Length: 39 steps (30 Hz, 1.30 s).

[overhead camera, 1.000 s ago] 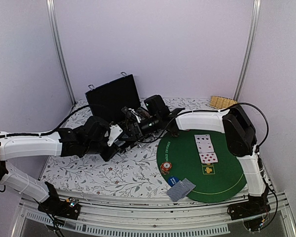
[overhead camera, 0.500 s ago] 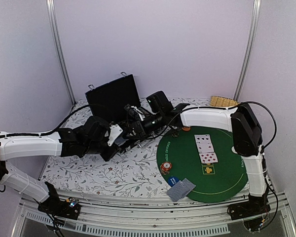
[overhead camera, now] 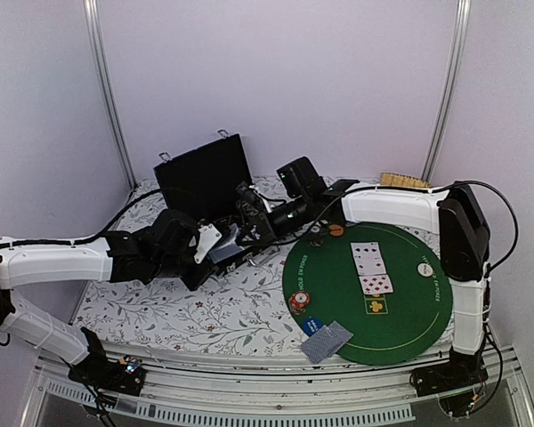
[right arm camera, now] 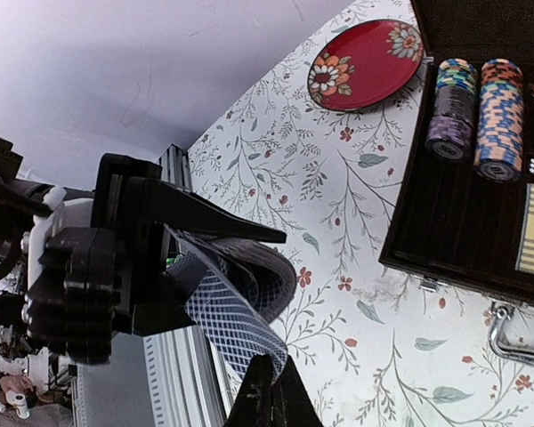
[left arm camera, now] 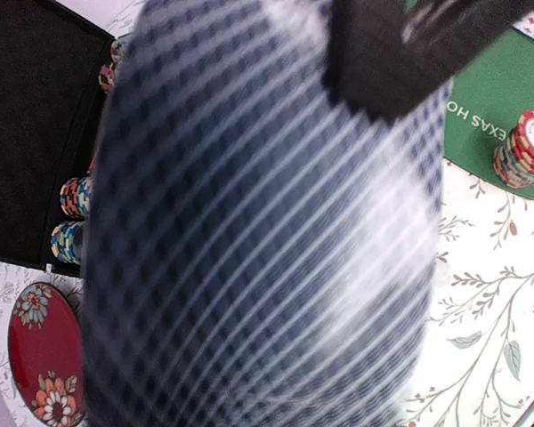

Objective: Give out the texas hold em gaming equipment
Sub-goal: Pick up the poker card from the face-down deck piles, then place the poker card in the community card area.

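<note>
My left gripper (overhead camera: 215, 245) is shut on a deck of playing cards (right arm camera: 260, 267) with grey-blue backs, held above the floral cloth in front of the black case (overhead camera: 205, 178). My right gripper (right arm camera: 271, 372) is shut on the edge of the top card (right arm camera: 236, 322), which curls away from the deck. That card's back (left arm camera: 267, 231) fills the left wrist view and hides the left fingers. On the green mat (overhead camera: 400, 320) lie two face-up card groups (overhead camera: 371, 269), a chip stack (overhead camera: 299, 302), a card pile (overhead camera: 327, 341), and white (overhead camera: 426, 268) and orange (overhead camera: 336, 230) buttons.
Stacks of striped chips (right arm camera: 479, 111) stand in the open case. A round dark-red dish (right arm camera: 365, 64) lies on the cloth beside it. A wooden piece (overhead camera: 402, 181) sits at the back right. Both arms meet over the table's middle left.
The right gripper has shut on the top card. The right arm has drawn back to the right, bending that card away from the deck. The left arm has stayed put.
</note>
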Tool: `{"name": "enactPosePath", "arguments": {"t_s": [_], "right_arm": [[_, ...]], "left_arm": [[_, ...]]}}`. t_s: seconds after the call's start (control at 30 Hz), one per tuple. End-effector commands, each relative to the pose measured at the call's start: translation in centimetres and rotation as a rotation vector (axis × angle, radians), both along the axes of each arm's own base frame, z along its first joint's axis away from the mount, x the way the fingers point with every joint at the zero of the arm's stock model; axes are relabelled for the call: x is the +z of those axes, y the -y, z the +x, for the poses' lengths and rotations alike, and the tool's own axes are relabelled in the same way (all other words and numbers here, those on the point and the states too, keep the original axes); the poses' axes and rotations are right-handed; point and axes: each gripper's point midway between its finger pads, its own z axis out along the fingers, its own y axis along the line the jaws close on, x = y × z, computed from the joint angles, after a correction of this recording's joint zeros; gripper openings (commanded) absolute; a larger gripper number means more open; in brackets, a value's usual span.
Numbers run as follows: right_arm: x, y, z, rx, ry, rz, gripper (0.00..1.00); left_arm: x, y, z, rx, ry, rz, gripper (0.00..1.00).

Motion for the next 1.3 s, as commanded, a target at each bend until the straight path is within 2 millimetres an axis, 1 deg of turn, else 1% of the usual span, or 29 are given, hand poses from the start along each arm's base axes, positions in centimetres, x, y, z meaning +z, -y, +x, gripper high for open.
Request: {"name": "enactPosePath", "arguments": {"t_s": [0.0, 0.07, 0.17, 0.27, 0.3, 0.33, 0.4, 0.43, 0.47, 0.53, 0.6, 0.67, 0.7, 0.77, 0.87, 0.9, 1.0, 1.07, 1.17, 1.27], "right_arm": [[2.5, 3.1, 1.4, -0.072, 0.028, 0.012, 0.02], [3.2, 4.4, 1.6, -0.092, 0.027, 0.018, 0.02], [4.3, 6.8, 2.0, -0.136, 0.023, 0.031, 0.02], [4.8, 9.8, 2.4, -0.193, 0.000, 0.021, 0.02], [4.4, 11.1, 2.3, -0.217, -0.024, 0.002, 0.02], [4.5, 12.4, 2.4, -0.249, -0.038, -0.016, 0.02], [2.6, 16.1, 1.9, -0.333, -0.107, -0.105, 0.02], [1.5, 18.2, 1.4, -0.374, -0.142, -0.148, 0.02], [0.3, 20.4, 0.4, -0.418, -0.191, -0.188, 0.02], [-2.3, 24.6, -2.0, -0.499, -0.309, -0.259, 0.02], [-5.2, 27.8, -4.9, -0.562, -0.409, -0.352, 0.02], [-7.8, 30.2, -7.7, -0.611, -0.483, -0.432, 0.02], [-8.4, 31.2, -8.7, -0.642, -0.506, -0.448, 0.02], [-9.9, 32.7, -9.9, -0.704, -0.548, -0.471, 0.02], [-11.3, 33.9, -10.1, -0.770, -0.572, -0.485, 0.02], [-11.8, 34.2, -10.2, -0.782, -0.577, -0.501, 0.02], [-13.2, 33.9, -10.7, -0.774, -0.622, -0.486, 0.02], [-14.1, 34.4, -11.1, -0.798, -0.634, -0.511, 0.02], [-14.7, 36.4, -10.8, -0.879, -0.582, -0.597, 0.02], [-14.6, 37.7, -9.8, -0.969, -0.542, -0.603, 0.02]], "left_arm": [[1.0, 0.8, 0.2, -0.009, 0.032, -0.024, 0.35], [1.0, 0.7, 0.2, -0.005, 0.036, -0.022, 0.35], [1.1, 0.7, 0.2, -0.002, 0.037, -0.024, 0.35], [1.0, 0.7, 0.3, -0.003, 0.036, -0.024, 0.35], [1.0, 0.7, 0.3, -0.002, 0.037, -0.022, 0.35], [1.0, 0.7, 0.3, -0.001, 0.038, -0.021, 0.35], [1.0, 0.6, 0.3, 0.001, 0.035, -0.020, 0.35], [1.0, 0.6, 0.2, 0.001, 0.034, -0.020, 0.35], [1.0, 0.6, 0.2, 0.000, 0.034, -0.022, 0.35], [1.0, 0.7, 0.2, -0.001, 0.035, -0.025, 0.35], [1.1, 0.9, 0.3, -0.006, 0.035, -0.027, 0.35], [0.9, 1.0, 0.3, -0.012, 0.029, -0.026, 0.35], [0.8, 1.1, 0.3, -0.014, 0.026, -0.024, 0.35], [0.6, 1.2, 0.2, -0.017, 0.017, -0.021, 0.35], [0.4, 1.2, 0.2, -0.016, 0.014, -0.020, 0.35], [0.5, 1.2, 0.3, -0.015, 0.015, -0.020, 0.35], [0.6, 1.1, 0.3, -0.015, 0.021, -0.019, 0.35], [0.7, 1.0, 0.3, -0.011, 0.024, -0.021, 0.35], [0.7, 1.0, 0.3, -0.010, 0.026, -0.024, 0.35], [0.8, 1.1, 0.3, -0.012, 0.025, -0.026, 0.35]]}}
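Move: The right hand's closed fingers hold a face-down card, with the deck in the left gripper about 6 cm left, 3 cm back and 4 cm lower. The club square lies roughly 31 cm right, 9 cm back and 18 cm below. From that square, the diamonds card is some 6 cm farther out, level sideways; the two face-down cards are about 12 cm left and 10 cm nearer. From the left hand, the square is about 38 cm right, 4 cm back, 13 cm down. Still pinching the card by its edge, the right hand draws it clear of the deck that the left gripper keeps holding still. It goes right, at first rising slightly, then sweeps on right, down and back to low over the felt beside the club square, some 35 cm right in all, while the wrist turns clockwise and tips the fingers steeply down. ##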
